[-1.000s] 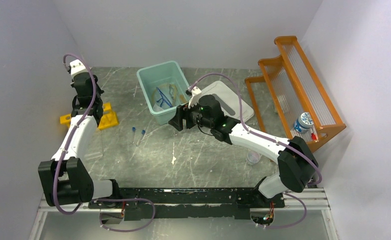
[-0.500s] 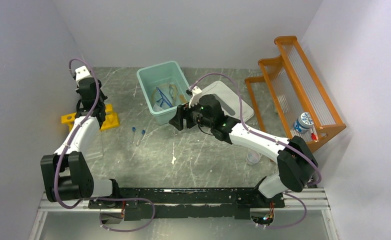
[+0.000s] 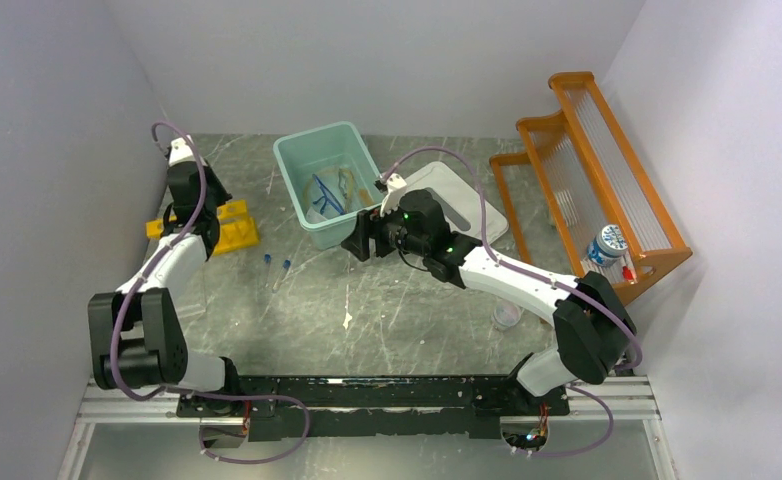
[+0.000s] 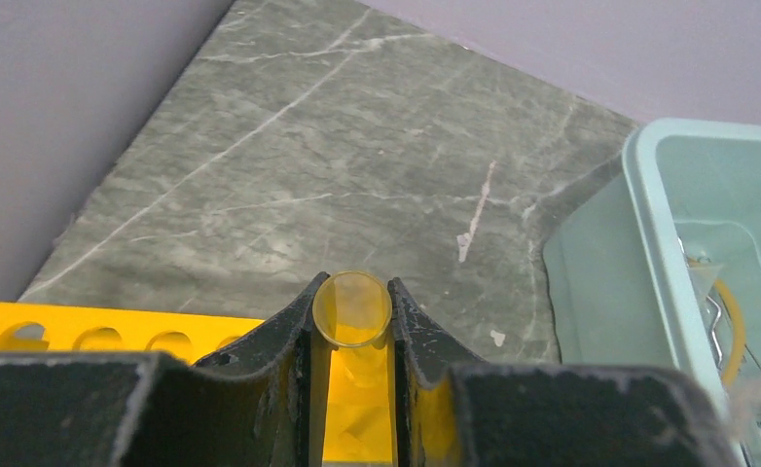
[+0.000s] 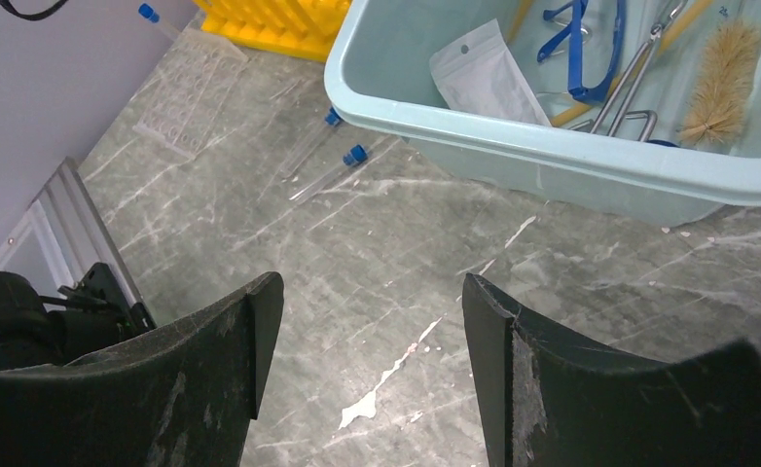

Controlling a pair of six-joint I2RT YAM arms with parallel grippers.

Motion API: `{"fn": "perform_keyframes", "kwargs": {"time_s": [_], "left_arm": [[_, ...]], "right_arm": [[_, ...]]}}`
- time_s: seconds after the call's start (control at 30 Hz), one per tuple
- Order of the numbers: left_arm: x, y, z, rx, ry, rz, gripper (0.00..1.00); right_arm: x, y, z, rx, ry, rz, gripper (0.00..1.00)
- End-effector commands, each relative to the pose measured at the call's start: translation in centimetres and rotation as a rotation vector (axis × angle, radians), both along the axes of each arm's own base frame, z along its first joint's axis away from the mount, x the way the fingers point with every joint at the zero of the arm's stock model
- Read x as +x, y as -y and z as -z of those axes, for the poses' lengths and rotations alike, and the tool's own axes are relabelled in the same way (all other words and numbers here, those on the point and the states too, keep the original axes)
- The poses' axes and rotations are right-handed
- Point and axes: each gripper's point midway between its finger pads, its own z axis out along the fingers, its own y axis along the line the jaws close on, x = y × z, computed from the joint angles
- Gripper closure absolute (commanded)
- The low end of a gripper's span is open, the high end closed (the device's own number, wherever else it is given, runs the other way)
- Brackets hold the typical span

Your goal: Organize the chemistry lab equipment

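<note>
My left gripper (image 4: 353,290) is shut on a clear test tube (image 4: 351,316), seen end-on between its fingers, right over the yellow tube rack (image 4: 114,336). From above, the left gripper (image 3: 189,205) hangs over the rack (image 3: 235,228) at the far left. My right gripper (image 5: 369,292) stands open and holds nothing, above bare table in front of the teal bin (image 5: 552,161). The bin holds yellow tubing (image 5: 581,39), silver forceps (image 5: 639,58), a brush (image 5: 727,68) and a white packet (image 5: 484,83). Two blue-capped test tubes (image 3: 275,268) lie on the table.
A clear well plate (image 3: 189,300) lies near the left arm. A white lid (image 3: 457,200) sits behind the right gripper (image 3: 359,240). A clear cup (image 3: 507,314) stands by the right arm. The orange shelf (image 3: 597,170) with a bottle (image 3: 605,245) fills the right side.
My left gripper has moved right and a little toward the front with the tube in it, and the yellow rack has shifted right with it. The right arm has stayed still.
</note>
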Motion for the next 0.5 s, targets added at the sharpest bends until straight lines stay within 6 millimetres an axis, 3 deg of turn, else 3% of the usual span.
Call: {"fn": "perform_keyframes", "kwargs": {"time_s": [0.0,0.03,0.17,0.47], "left_arm": [[1.5,2.9,-0.4,0.015,0.049,0.074,0.8],[1.4,2.3,-0.2,0.044,0.032,0.026,0.81],[1.4,3.8,0.1,0.13,0.002,-0.004,0.81],[1.1,4.4,0.5,0.15,0.029,0.0,0.81]], "right_arm": [[0.5,0.6,-0.2,0.002,0.015,0.026,0.29],[0.6,0.7,-0.1,0.0,0.012,0.029,0.29],[0.8,0.8,0.1,-0.003,0.009,0.032,0.29],[1.0,0.6,-0.8,0.025,0.008,0.02,0.29]]}}
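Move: The left hand pinches the mouth of a clear tube standing at the right end of the yellow rack, whose middle lies about 7 cm left, 3 cm back and 8 cm below. The green bin's middle is some 24 cm right and 6 cm ahead of this hand; the blue-capped tubes lie about 12 cm right and 13 cm back. From the right hand, the rack is some 37 cm left and 6 cm ahead. Keeping its pinch on the clear tube, the left hand pulls the yellow rack about 5 cm right, sinking slightly. ##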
